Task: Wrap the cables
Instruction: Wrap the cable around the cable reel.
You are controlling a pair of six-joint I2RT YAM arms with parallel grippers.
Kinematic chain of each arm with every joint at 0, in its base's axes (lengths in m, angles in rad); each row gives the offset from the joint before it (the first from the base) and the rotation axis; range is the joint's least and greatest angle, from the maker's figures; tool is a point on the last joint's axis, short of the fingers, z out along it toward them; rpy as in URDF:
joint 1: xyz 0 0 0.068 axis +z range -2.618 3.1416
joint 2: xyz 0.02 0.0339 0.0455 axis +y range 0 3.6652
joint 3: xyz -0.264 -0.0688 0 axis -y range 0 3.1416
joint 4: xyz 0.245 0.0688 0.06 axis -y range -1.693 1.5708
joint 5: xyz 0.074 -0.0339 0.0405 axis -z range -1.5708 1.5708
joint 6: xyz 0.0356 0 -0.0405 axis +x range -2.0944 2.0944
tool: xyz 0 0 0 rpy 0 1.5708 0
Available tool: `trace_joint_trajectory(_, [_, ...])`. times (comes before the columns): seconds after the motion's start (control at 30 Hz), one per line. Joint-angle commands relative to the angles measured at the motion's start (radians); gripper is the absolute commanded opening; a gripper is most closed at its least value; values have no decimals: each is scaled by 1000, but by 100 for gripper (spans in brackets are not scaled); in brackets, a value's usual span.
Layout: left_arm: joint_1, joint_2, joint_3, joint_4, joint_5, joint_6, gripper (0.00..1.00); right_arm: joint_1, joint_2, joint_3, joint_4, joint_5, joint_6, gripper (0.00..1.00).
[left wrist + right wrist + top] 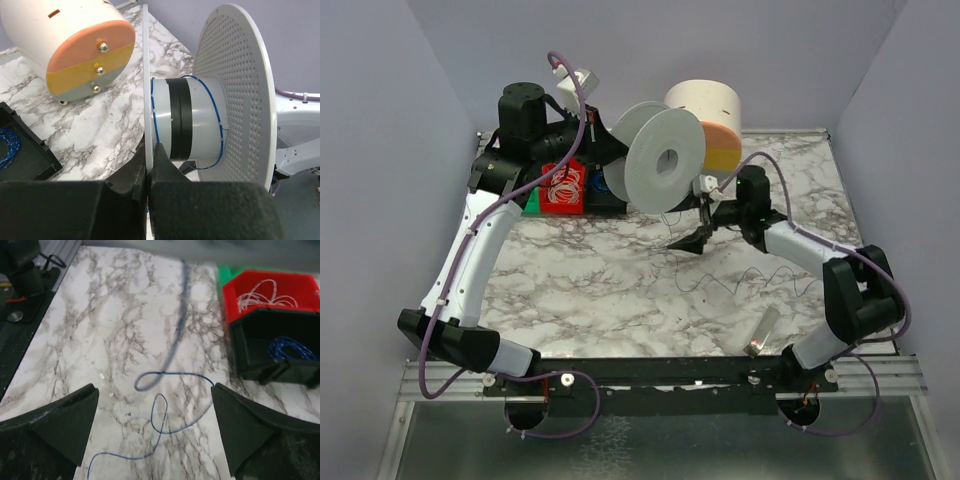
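Note:
My left gripper is shut on the thin rim of a white spool and holds it up at the back of the table. The spool's hub carries a black band and about one turn of the cables, a hair-thin dark blue wire. The perforated far flange stands upright. My right gripper points sideways, open, well above the marble table. In the right wrist view the cables lie in loose loops between the open fingers, passing below the right fingertip. A blurred strand rises toward the spool.
A white and orange cylinder sits behind the spool. A red bin with white coils, a black bin with blue coils and a green bin stand at the back left. A small clear piece lies front right.

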Motion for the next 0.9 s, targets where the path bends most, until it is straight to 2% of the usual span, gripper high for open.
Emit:
trace_joint_trajectory(0.0, [-5,-34,16,84,85,-41,0,77,76,7,151,31,70,100])
trace_joint_trajectory(0.17, [-5,-51,-2,98,112,-51,0,86,161,25,412,16,305,100])
trace_joint_trajectory(0.4, [-4,-70,-16,128,121,-70,0,86,279,-6,929,25,765,100])
trace_joint_trajectory(0.53, [-2,-67,-20,141,129,-85,0,89,304,0,996,13,836,99])
trace_joint_trajectory(0.6, [1,-63,-21,149,134,-93,0,92,326,8,1009,7,869,95])
trace_joint_trajectory(0.67, [4,-62,-22,156,139,-100,0,92,352,10,1046,7,920,82])
trace_joint_trajectory(0.7, [5,-64,-22,157,139,-101,0,92,364,13,1064,12,951,69])
trace_joint_trajectory(0.73, [7,-66,-23,158,139,-102,0,92,373,14,1073,20,980,51])
trace_joint_trajectory(0.77, [7,-68,-24,160,141,-102,0,92,378,16,1072,28,995,24])
trace_joint_trajectory(0.8, [8,-70,-25,160,141,-102,0,91,374,18,1052,46,1003,4])
trace_joint_trajectory(0.87, [10,-78,-33,160,141,-102,0,84,350,10,1014,102,1005,0])
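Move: The blue cable hanging from the reel crosses about 6 cm to the left of the right gripper, 1 cm ahead and level with it. The reel's middle is roughly 8 cm ahead, 3 cm left and 19 cm above that gripper; the black box is some 13 cm ahead, 15 cm left and 8 cm lower. From the left gripper, which already holds the reel's flange, that stretch of cable is about 7 cm back, 6 cm right and 20 cm below. Slide the wide-open right gripper some 5 cm to the left beneath the reel, dipping about a centimetre, until the hanging cable lies between its fingers. Then rise a couple of centimetres, tipping the fingers up by roughly 15 degrees with a slight roll, and shut them to pinch the cable. Keep the left gripper clamped on the flange, holding the reel nearly still. ##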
